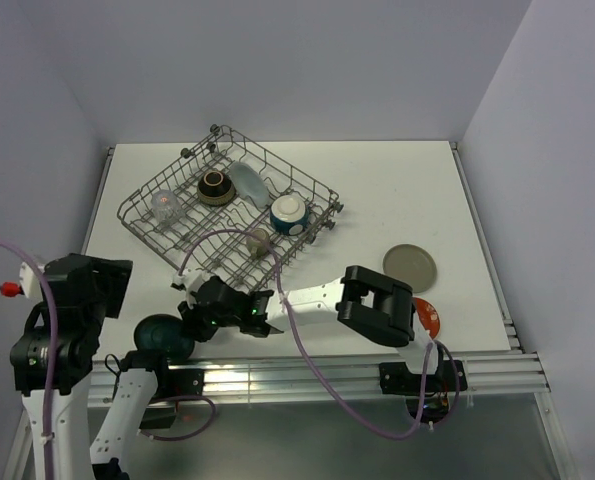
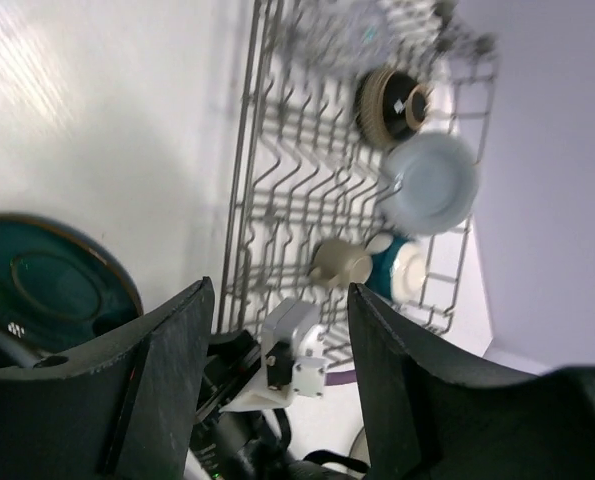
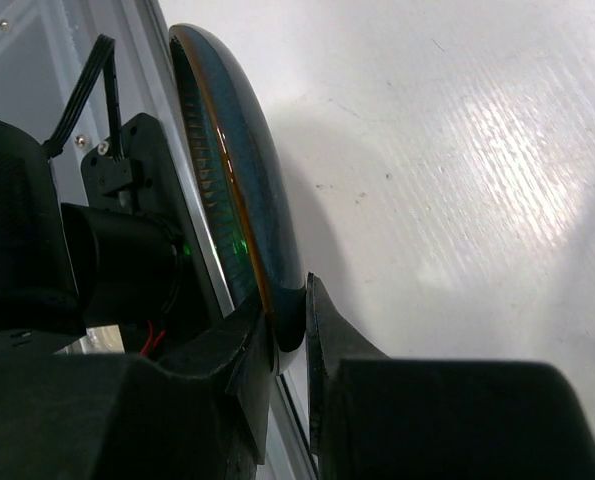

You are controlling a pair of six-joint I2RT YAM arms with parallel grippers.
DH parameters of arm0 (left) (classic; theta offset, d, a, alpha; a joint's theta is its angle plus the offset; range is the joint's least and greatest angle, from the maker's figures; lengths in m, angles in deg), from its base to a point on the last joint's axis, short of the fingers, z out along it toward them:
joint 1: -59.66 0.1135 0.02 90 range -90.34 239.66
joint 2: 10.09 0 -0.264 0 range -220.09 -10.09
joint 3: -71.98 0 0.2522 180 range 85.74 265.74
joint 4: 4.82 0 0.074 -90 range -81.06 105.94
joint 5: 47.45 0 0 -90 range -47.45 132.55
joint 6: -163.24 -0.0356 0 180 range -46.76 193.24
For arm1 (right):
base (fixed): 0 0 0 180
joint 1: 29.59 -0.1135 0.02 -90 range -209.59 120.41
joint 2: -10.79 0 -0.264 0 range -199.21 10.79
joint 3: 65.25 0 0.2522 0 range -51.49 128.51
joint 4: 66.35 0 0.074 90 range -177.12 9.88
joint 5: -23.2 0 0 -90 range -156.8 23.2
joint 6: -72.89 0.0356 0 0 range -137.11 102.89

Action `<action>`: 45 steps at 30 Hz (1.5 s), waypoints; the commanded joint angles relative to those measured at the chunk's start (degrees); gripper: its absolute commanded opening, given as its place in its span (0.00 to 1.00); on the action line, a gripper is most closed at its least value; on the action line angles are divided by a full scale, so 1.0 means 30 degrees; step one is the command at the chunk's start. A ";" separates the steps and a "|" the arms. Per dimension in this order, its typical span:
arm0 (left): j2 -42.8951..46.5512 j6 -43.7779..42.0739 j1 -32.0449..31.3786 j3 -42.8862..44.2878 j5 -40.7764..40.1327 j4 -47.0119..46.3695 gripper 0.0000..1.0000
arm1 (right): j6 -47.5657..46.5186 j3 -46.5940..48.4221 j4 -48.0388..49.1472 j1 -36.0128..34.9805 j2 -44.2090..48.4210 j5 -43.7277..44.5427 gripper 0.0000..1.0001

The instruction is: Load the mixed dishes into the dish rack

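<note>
My right gripper (image 3: 289, 325) is shut on the rim of the dark teal dish (image 3: 239, 175), which is held tilted at the table's near left corner (image 1: 163, 335). My left gripper (image 2: 277, 300) is open and holds nothing; it hangs high above the table, to the left of that dish (image 2: 52, 285), with the right wrist showing between its fingers. Behind them stands the grey wire dish rack (image 1: 137, 200), holding the brown bowl (image 1: 214, 186), pale blue plate (image 1: 247, 182), cream bowl (image 1: 289, 212), clear glass (image 1: 165, 205) and grey mug (image 1: 259, 241). The red-orange saucer (image 1: 429, 316) lies on the table at the right.
A grey-tan plate (image 1: 410, 265) lies flat on the table right of the rack. The aluminium rail (image 1: 277, 378) runs along the table's near edge, right beside the held dish. A purple cable (image 1: 307, 350) loops from the right arm.
</note>
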 commanded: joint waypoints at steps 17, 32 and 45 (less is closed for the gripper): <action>-0.1086 -0.0569 -0.0039 0.4771 -0.5367 0.1078 0.61 | -0.3096 0.5933 -0.6039 0.0572 0.5692 0.7098 0.00; -0.0968 -0.1917 -0.0010 -0.2875 -0.1532 -0.4371 0.60 | -0.7491 0.7578 -0.5697 0.6722 0.5048 1.1240 0.00; -0.2666 -0.2708 -0.0010 -0.5601 -0.0504 -0.7449 0.58 | -0.9895 0.7899 -0.4318 0.7985 0.2266 1.1264 0.00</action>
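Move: The right hand holds the blue-green plate by its rim. The free tines it heads for lie roughly 34 cm ahead and 12 cm to its right, a little above it. Beside them, the pale plate stands some 34 cm ahead and 16 cm right, the black bowl 34 cm ahead and 8 cm right; the mug is 20 cm ahead, 18 cm right. From the left hand those tines are about 29 cm ahead, 18 cm right and 17 cm below. The blue-green plate, still pinched by its rim, is carried by the right hand up some 22 cm, then forward about 31 cm and rightward over the rack, and lowered some 6 cm towards the tines by the pale plate. The wrist turns clockwise nearly 60 degrees until the fingers point mostly forward. The empty left hand, open, first rises 6 cm and drifts left, then sinks 14 cm while advancing towards the rack. ##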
